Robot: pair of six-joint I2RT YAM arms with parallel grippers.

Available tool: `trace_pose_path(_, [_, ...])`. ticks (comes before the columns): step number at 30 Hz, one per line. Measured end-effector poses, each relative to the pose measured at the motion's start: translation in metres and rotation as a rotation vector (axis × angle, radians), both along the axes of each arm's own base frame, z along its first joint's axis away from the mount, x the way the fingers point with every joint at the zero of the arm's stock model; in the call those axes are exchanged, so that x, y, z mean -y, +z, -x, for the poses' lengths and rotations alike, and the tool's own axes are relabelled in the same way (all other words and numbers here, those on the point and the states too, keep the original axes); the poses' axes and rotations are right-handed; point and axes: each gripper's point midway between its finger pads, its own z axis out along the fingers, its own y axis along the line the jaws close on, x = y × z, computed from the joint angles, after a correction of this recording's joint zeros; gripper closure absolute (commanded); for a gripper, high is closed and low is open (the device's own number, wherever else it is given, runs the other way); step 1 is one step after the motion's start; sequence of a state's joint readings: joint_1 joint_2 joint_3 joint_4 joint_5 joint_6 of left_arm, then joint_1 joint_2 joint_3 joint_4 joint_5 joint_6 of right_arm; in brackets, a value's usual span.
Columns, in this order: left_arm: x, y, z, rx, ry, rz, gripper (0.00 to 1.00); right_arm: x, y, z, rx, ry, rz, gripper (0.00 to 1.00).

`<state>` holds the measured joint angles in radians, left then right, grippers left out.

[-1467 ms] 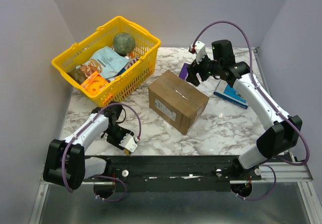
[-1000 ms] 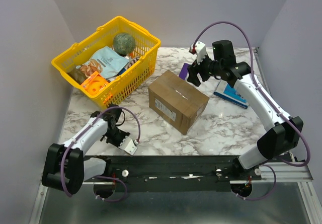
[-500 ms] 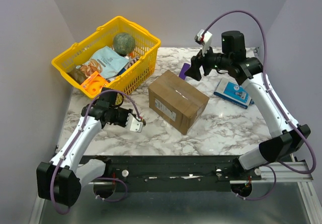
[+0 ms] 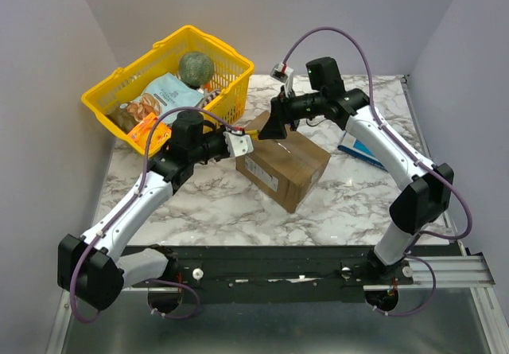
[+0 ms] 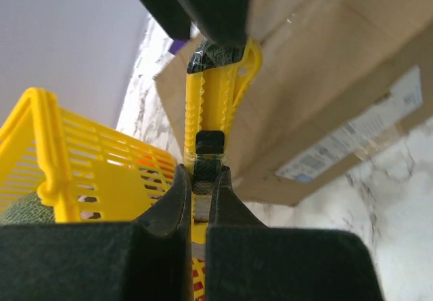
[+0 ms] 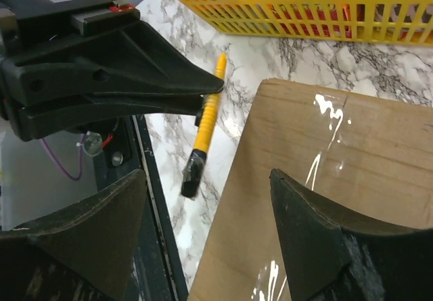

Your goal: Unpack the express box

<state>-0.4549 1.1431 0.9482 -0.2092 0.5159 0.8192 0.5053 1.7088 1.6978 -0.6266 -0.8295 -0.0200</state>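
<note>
The express box [image 4: 283,160] is a brown carton with a taped seam and a side label, lying closed in the middle of the table. My left gripper [image 4: 246,138] is shut on a yellow utility knife [image 4: 254,133], which it holds at the box's far left corner. In the left wrist view the knife [image 5: 211,105] points away from the gripper [image 5: 202,173] beside the box [image 5: 331,78]. My right gripper [image 4: 274,125] is open and empty above that corner. In the right wrist view its gripper [image 6: 206,177] straddles the knife [image 6: 205,126] and the box top [image 6: 325,179].
A yellow basket [image 4: 110,92] with groceries stands at the far left, close behind the left gripper, and shows in the left wrist view [image 5: 47,139]. A blue packet [image 4: 359,149] lies to the right of the box. A sliver of purple box [image 5: 177,45] shows behind the carton.
My left arm has swung up from the near edge to the box's far left corner, carrying the knife. My right gripper has moved left from the purple box to over that corner.
</note>
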Motion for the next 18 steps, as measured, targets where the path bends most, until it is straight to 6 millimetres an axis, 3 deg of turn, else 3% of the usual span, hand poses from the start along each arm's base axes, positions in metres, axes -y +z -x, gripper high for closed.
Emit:
trace_pose_path(9, [0.020,0.025,-0.015,-0.027,0.113,0.165,1.00,-0.008,0.012,-0.002,-0.006,-0.008,-0.033,0.27])
trace_pose_path(18, [0.032,0.035,-0.012,-0.040,0.118,0.230,1.00,-0.012,0.012,-0.003,-0.007,-0.016,-0.040,0.57])
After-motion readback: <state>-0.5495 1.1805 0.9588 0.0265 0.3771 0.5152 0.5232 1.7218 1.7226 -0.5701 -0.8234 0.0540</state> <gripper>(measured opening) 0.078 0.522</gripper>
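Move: The left hand already holds the yellow box cutter, with the right gripper's open fingers about 8 cm to its right and 2 cm higher. From the right hand the cutter's middle lies some 5 cm left, 1 cm back and 3 cm below; the cardboard box's middle is roughly 4 cm ahead, 4 cm right and 19 cm down. The yellow basket sits about 23 cm ahead and 23 cm left of the left hand, 17 cm below. The left hand keeps its grip on the yellow box cutter and lifts it about 5 cm up and to the right, easing to a stop as the wrist rolls some 15 degrees to raise the cutter's free black end between the right gripper's fingers. The right hand shifts only a centimetre or so up and left to meet it, then holds nearly still while its wide-open fingers close to about half around that end, not yet pinching it. ##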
